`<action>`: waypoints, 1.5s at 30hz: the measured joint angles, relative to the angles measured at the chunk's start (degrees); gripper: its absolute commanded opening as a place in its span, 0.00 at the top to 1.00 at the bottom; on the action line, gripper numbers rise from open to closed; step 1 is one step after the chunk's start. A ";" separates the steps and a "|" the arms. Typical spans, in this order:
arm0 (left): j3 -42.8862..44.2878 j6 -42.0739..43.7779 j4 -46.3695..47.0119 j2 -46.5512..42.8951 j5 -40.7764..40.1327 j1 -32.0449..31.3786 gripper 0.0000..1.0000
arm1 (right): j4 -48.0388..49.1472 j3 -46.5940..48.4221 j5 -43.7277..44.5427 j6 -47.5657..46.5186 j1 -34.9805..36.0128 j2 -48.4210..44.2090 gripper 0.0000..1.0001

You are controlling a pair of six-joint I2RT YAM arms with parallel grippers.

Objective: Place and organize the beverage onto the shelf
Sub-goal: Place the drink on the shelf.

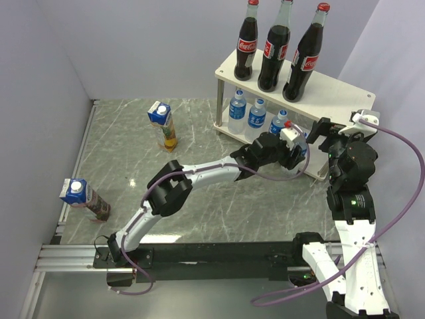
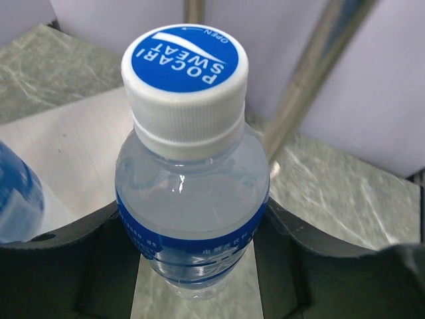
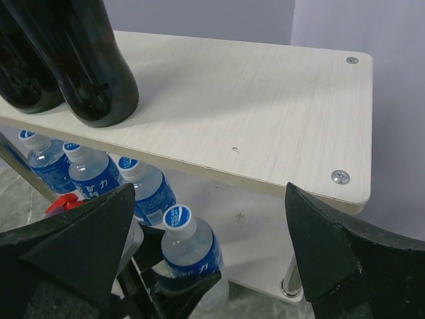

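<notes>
The shelf stands at the back right with three cola bottles on its top board. Three water bottles stand on the lower board. My left gripper is shut on a fourth water bottle, upright at the lower board's front edge, with marble showing beneath it. My right gripper hangs wide open just in front of the shelf, nothing between its fingers. Two juice cartons stand on the table at the left.
A silver shelf leg rises just behind the held bottle, another at the shelf's right corner. The right wall is close beside the shelf. My left arm stretches across the table's middle. A purple cable loops by the right arm.
</notes>
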 measured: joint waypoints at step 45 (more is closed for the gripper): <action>20.74 3.19 -1.01 14.21 -4.04 2.27 0.32 | 0.39 0.00 -0.46 0.87 0.00 -0.17 0.01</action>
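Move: The left hand holds a water bottle just in front of the shelf. The free spot at the right end of the lower board is about 6 cm ahead, 2 cm to the right and 10 cm below. The last bottle of the row stands some 9 cm ahead and 5 cm left, the one before it 13 cm ahead and 13 cm left; the shelf's front right post is roughly 15 cm right, 1 cm ahead. The held bottle is about 10 cm ahead, 8 cm left and 18 cm below the right hand. Forward and slightly right, nearly level, the left arm slides the upright bottle in over the front edge of the lower board, beside the last bottle of the row, about 6.5 cm in all. It slows as it goes and then stays, the wrist having turned some 5 degrees counter-clockwise; the fingers are still around the bottle, their grip just starting to slacken. ##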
